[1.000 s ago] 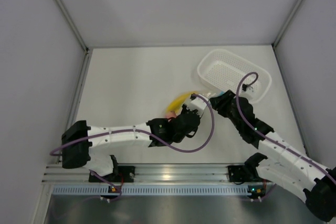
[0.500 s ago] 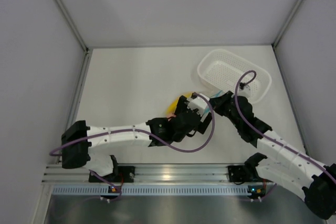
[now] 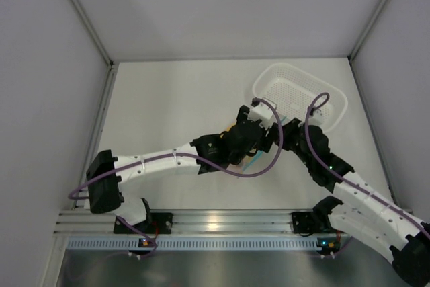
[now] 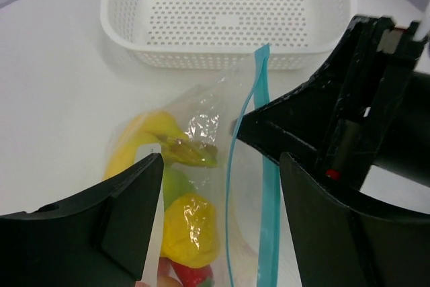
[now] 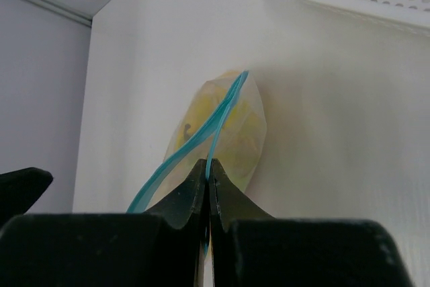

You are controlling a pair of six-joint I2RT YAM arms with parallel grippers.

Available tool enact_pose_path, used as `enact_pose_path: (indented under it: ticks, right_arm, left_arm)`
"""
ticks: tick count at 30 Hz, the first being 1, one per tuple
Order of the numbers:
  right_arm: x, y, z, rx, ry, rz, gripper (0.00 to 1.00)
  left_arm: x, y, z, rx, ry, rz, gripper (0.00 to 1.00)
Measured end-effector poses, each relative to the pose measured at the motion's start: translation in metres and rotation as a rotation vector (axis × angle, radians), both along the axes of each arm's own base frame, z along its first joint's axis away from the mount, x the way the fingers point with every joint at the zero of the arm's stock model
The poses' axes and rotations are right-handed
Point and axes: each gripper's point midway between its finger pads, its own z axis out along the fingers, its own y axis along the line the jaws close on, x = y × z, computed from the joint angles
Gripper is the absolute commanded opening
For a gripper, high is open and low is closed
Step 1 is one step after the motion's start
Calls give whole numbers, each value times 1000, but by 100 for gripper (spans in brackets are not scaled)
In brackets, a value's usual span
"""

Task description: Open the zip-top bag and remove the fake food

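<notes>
The zip-top bag (image 4: 222, 166) lies on the white table with its two light blue zip strips (image 4: 269, 220) spread apart. Through the clear plastic I see fake food: a yellow banana bunch (image 4: 144, 136), a green pear (image 4: 176, 186), a yellow round fruit (image 4: 191, 230) and a red chili (image 4: 191, 275). My left gripper (image 4: 222, 226) is open, one finger on each side of the bag's mouth. My right gripper (image 5: 209, 173) is shut on one zip strip (image 5: 225, 109); the other strip curves away to the left. From above, both grippers (image 3: 252, 129) (image 3: 279, 132) meet over the bag and hide most of it.
A white perforated basket (image 3: 299, 92) stands just beyond the grippers at the back right, with nothing in it (image 4: 228, 5). Grey walls close in the table on the left, back and right.
My left gripper has let go and opened, and its arm has swung up and right over the bag. My right gripper has shut on a zip strip.
</notes>
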Motion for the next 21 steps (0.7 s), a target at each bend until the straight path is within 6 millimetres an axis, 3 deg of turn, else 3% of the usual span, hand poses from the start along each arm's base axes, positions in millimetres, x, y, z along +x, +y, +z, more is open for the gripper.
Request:
enact_pose_path:
  ticks: [7, 10, 14, 18, 21]
  right_arm:
    - [-4, -3, -1, -41, -6, 15, 0]
    - [-4, -5, 0, -67, -4, 22, 0]
    - [-5, -6, 4, -97, -14, 34, 0]
    - [-9, -10, -1, -161, 0, 52, 0]
    - [-14, -17, -9, -221, 26, 59, 0]
  left_arm:
    - [1, 6, -41, 120, 75, -24, 78]
    - [-2, 8, -48, 137, 98, -36, 58]
    - [-3, 11, -53, 163, 107, -35, 17]
    - [8, 23, -63, 218, 99, 24, 3]
    - [25, 46, -64, 261, 78, 122, 0]
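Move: Roughly 5 cm beneath the left hand's open fingers, a centimetre to their left, runs the bag's free left zip rim. The fake food lies some 18 cm below that hand: the yellow fruit about 5 cm back and 3 cm left, the bananas about 3 cm forward and 7 cm left. The white basket stands roughly 16 cm forward and 14 cm right. From the right hand, already pinching the other rim, the free rim is about 5 cm left and 3 cm back, nearly level. Sinking about 5 cm onto the bag's mouth, the left hand shuts its fingers on the free zip rim, then draws it some 4 cm left and a little forward, away from the right hand, its left side rolling up about 15 degrees overall. The right hand keeps its pinch on the other rim, easing about 2 cm right and back while its left side rolls down. ##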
